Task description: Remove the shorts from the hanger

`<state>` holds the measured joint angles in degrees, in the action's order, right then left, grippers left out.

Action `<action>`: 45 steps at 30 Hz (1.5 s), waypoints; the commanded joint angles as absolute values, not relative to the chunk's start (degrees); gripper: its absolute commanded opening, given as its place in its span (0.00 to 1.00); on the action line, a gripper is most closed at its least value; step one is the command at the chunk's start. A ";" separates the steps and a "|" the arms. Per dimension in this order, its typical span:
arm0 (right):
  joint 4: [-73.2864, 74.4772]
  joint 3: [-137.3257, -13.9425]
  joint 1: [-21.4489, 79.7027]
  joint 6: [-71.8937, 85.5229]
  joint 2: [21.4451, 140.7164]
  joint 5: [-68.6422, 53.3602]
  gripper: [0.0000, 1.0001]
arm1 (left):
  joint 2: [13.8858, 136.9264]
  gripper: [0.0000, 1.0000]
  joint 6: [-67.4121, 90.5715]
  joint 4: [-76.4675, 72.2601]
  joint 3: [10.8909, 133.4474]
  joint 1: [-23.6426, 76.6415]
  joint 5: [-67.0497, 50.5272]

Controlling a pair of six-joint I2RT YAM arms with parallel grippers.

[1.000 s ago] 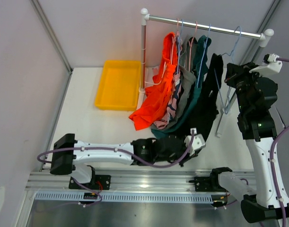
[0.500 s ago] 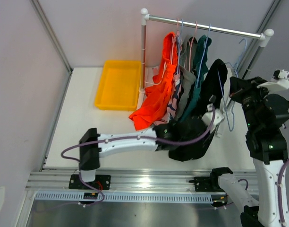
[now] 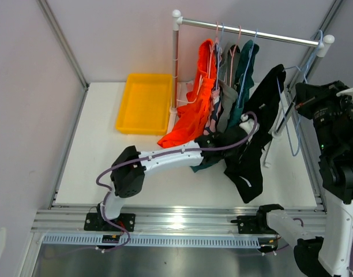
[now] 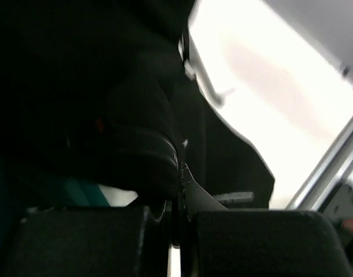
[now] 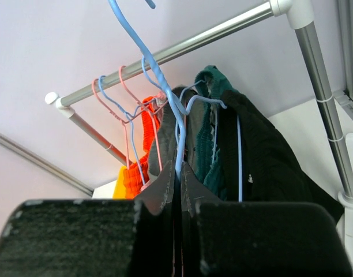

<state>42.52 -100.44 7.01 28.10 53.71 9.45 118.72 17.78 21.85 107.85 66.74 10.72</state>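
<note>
The black shorts [image 3: 258,130] hang stretched between my two grippers, partly on a blue hanger [image 3: 292,138]. My left gripper [image 3: 237,134] is shut on a lower fold of the black shorts [image 4: 78,86]. Shut on the blue hanger's wire [image 5: 177,147], my right gripper [image 3: 297,104] holds it near the rail's right end. In the right wrist view the black shorts [image 5: 269,156] drape beside the jaws. The orange shorts [image 3: 194,118], the pink patterned shorts [image 3: 216,107], the grey shorts [image 3: 227,101] and the teal shorts [image 3: 244,69] hang on the rail [image 3: 246,32].
A yellow tray [image 3: 145,103] lies on the table left of the rack's post [image 3: 176,63]. The rack's right post [image 3: 306,63] stands close to my right arm. Grey walls close in the left and back sides.
My left arm has swung forward and down, carrying the black shorts' lower part along. My right gripper has drawn the blue hanger to the right, spreading the shorts.
</note>
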 commanded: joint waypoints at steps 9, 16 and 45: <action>47.87 -118.09 6.42 30.40 67.13 8.91 0.00 | 104.41 0.00 24.52 18.81 84.99 77.26 17.21; 62.83 -112.17 6.50 37.44 60.04 -5.98 0.00 | 112.49 0.00 22.41 21.53 94.65 76.82 20.65; 45.79 -117.41 4.92 28.30 74.06 11.16 0.00 | 79.73 0.00 24.36 49.91 98.52 84.55 38.38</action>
<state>54.00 -111.22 5.61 29.67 71.09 8.97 87.55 25.93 43.68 93.41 86.00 28.60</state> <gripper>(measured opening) 0.036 0.018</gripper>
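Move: The left gripper already grips the black shorts partway down, and the right gripper the blue hanger. From the left hand the hanger's body lies about 3 cm ahead, 8 cm right and 25 cm up, and the teal garment 13 cm ahead, 6 cm left and 18 cm up. From the right hand the shorts' middle is some 25 cm below, 8 cm left and 2 cm ahead; the rail's right end is 18 cm ahead, 6 cm right and 5 cm up. Keep both grippers shut and work the black shorts off the hanger: tug them back about 12 cm and slightly down with the left, ease forward, then haul back again and swing up and left. With the right, carry the hanger forward, draw it back and down while tipping the fingers some 20 degrees down, then push it forward about 14 cm. ##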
